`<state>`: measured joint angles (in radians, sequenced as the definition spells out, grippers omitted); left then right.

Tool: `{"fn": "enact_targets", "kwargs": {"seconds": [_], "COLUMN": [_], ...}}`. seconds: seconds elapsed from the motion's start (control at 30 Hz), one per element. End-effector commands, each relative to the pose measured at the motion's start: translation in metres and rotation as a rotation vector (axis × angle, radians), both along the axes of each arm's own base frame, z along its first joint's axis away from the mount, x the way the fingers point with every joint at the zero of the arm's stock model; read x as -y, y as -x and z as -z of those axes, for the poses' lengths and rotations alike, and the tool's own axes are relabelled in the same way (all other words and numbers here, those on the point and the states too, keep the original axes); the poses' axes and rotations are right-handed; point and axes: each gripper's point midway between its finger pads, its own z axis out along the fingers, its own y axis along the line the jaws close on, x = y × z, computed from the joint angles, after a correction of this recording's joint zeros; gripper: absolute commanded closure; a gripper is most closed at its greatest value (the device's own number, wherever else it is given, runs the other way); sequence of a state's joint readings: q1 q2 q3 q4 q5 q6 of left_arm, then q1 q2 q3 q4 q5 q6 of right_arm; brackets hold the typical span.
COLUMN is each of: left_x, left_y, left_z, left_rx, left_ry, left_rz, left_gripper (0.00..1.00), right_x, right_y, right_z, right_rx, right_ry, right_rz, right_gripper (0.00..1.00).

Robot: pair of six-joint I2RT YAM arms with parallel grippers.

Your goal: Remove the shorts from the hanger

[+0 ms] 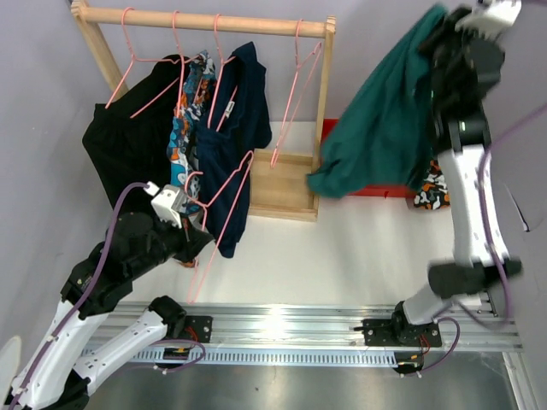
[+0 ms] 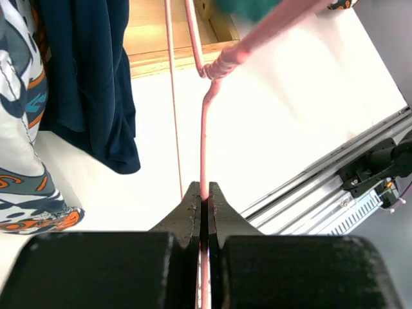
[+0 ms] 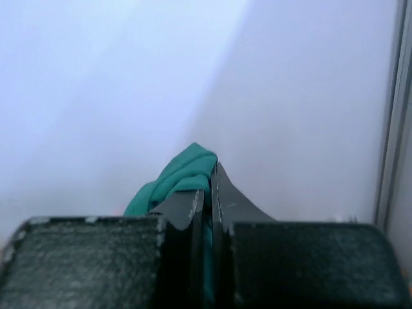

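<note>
My right gripper [image 1: 446, 34] is raised at the far right and shut on the teal green shorts [image 1: 385, 120], which hang free below it. In the right wrist view a fold of teal shorts [image 3: 183, 174] is pinched in the right gripper [image 3: 211, 177]. My left gripper [image 1: 201, 242] is shut on the wire of an empty pink hanger [image 1: 231, 201] tilted below the rack. That hanger [image 2: 205, 129] runs straight into the shut left gripper [image 2: 203, 193]. Black shorts [image 1: 128, 141], blue-orange-white patterned shorts [image 1: 186, 128] and navy shorts [image 1: 235, 145] hang on the rack.
The wooden rack [image 1: 205, 19] stands at the back left with its base [image 1: 282, 192] on the white table. Another bare pink hanger [image 1: 295, 94] hangs at its right end. A red bin [image 1: 376, 190] behind the teal shorts has black-orange-white patterned shorts [image 1: 432, 192] on it.
</note>
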<state>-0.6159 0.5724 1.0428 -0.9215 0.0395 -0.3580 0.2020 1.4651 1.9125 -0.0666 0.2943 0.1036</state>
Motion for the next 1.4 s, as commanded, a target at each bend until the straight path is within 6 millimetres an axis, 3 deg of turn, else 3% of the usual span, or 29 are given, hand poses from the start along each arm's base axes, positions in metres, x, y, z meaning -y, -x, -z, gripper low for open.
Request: {"fn": "enact_targets", "kwargs": {"seconds": [0.0, 0.03, 0.13, 0.17, 0.2, 0.23, 0.3, 0.33, 0.37, 0.4, 0.47, 0.5, 0.57, 0.6, 0.67, 0.7, 0.73, 0.8, 0.83, 0.93, 0.97, 1.0, 1.07, 1.1, 1.17, 1.3, 1.37], "left_x": [0.007, 0.006, 0.005, 0.005, 0.008, 0.009, 0.013, 0.019, 0.022, 0.026, 0.036, 0.04, 0.049, 0.047, 0.06, 0.062, 0.064, 0.079, 0.082, 0.103, 0.105, 0.118, 0.125, 0.136, 0.137, 0.146, 0.153], "left_y": [0.0, -0.001, -0.005, -0.008, -0.013, -0.017, -0.026, -0.035, -0.041, -0.046, -0.062, -0.068, -0.088, -0.094, -0.118, -0.125, -0.132, -0.157, -0.166, -0.201, -0.205, -0.224, -0.233, -0.251, -0.259, -0.281, -0.292], "left_z": [-0.017, -0.019, -0.023, -0.025, -0.026, -0.026, -0.042, -0.039, -0.049, -0.06, -0.069, -0.094, -0.095, -0.125, -0.119, -0.134, -0.15, -0.149, -0.162, -0.161, -0.191, -0.175, -0.2, -0.181, -0.2, -0.206, -0.197], "left_rx": [0.024, 0.025, 0.033, 0.04, 0.034, 0.034, 0.064, 0.048, 0.067, 0.085, 0.089, 0.135, 0.13, 0.194, 0.17, 0.199, 0.23, 0.219, 0.247, 0.236, 0.291, 0.258, 0.305, 0.271, 0.314, 0.348, 0.335], "left_ry": [0.062, 0.065, 0.065, 0.064, 0.056, 0.046, 0.052, 0.023, 0.03, 0.034, 0.013, 0.039, -0.004, 0.006, -0.042, -0.039, -0.04, -0.074, -0.07, -0.095, -0.053, -0.076, -0.032, -0.056, -0.012, 0.056, 0.063], "left_rz": [0.008, 0.001, -0.016, -0.027, -0.031, -0.031, -0.033, -0.03, -0.028, -0.025, -0.016, -0.015, -0.022, -0.038, -0.042, -0.048, -0.055, -0.056, -0.063, -0.072, -0.086, -0.084, -0.094, -0.101, -0.124, -0.155, -0.152], "left_gripper": [1.0, 1.0, 1.0, 1.0, 1.0, 1.0, 1.0, 1.0, 1.0, 1.0, 1.0, 1.0, 1.0, 1.0, 1.0, 1.0, 1.0, 1.0, 1.0, 1.0, 1.0, 1.0, 1.0, 1.0, 1.0, 1.0, 1.0], "right_x": [0.008, 0.007, 0.016, 0.019, 0.017, 0.015, 0.013, 0.016, 0.014, 0.007, -0.002, -0.011, -0.019, -0.03, -0.042, -0.041, -0.055, -0.06, -0.062, -0.061, -0.061, -0.061, -0.058, -0.06, -0.059, -0.059, -0.059], "right_y": [-0.079, -0.11, -0.144, -0.162, -0.169, -0.173, -0.17, -0.165, -0.141, -0.133, -0.101, -0.068, -0.035, -0.004, 0.026, 0.052, 0.069, 0.095, 0.117, 0.155, 0.162, 0.17, 0.183, 0.187, 0.193, 0.198, 0.2], "right_z": [-0.001, 0.007, 0.043, 0.089, 0.113, 0.152, 0.211, 0.225, 0.258, 0.251, 0.26, 0.263, 0.263, 0.262, 0.263, 0.266, 0.267, 0.276, 0.286, 0.302, 0.308, 0.315, 0.323, 0.326, 0.329, 0.332, 0.332], "right_rx": [-0.016, -0.026, -0.048, -0.152, -0.212, -0.336, -0.509, -0.534, -0.601, -0.536, -0.496, -0.461, -0.438, -0.429, -0.417, -0.408, -0.407, -0.417, -0.426, -0.431, -0.435, -0.445, -0.431, -0.44, -0.446, -0.466, -0.465], "right_ry": [0.003, 0.01, -0.047, -0.063, -0.108, -0.125, -0.194, -0.207, -0.215, -0.224, -0.251, -0.253, -0.273, -0.267, -0.248, -0.238, -0.226, -0.222, -0.221, -0.252, -0.26, -0.273, -0.286, -0.279, -0.276, -0.262, -0.262], "right_rz": [-0.004, -0.007, -0.046, -0.048, -0.066, -0.072, -0.028, 0.005, 0.013, 0.002, -0.026, -0.059, -0.084, -0.124, -0.156, -0.166, -0.205, -0.236, -0.269, -0.321, -0.331, -0.345, -0.365, -0.385, -0.391, -0.402, -0.408], "right_gripper": [1.0, 1.0, 1.0, 0.92, 0.39, 0.17, 0.04, 0.03, 0.02, 0.01, 0.0, 0.0, 0.01, 0.0, 0.01, 0.01, 0.01, 0.01, 0.0, 0.01, 0.01, 0.0, 0.01, 0.0, 0.0, 0.01, 0.01]}}
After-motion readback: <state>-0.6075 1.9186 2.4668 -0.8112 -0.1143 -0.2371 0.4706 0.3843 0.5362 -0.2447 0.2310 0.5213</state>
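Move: My left hand holds the bare hanger just below its neck. The rod is about 32 cm ahead, 17 to the right and 22 up; two empty hangers hang from it some 30 ahead, 20 right and 12 up. The navy shorts are 22 ahead and 5 right. My right hand grips the green shorts high up, the red bin's middle some 15 cm ahead, 2 right and 55 below, with the camouflage shorts about 8 cm right of that. I fling the green shorts forward and steeply down over the bin with my right hand, opening wide partway down to let them go, then draw back about 35 cm towards my base and stop low, fingers open. Meanwhile my left hand, still pinching the hanger, swings it some 28 cm forward, up and right past the navy shorts, and finally sinks slightly at the rod. ##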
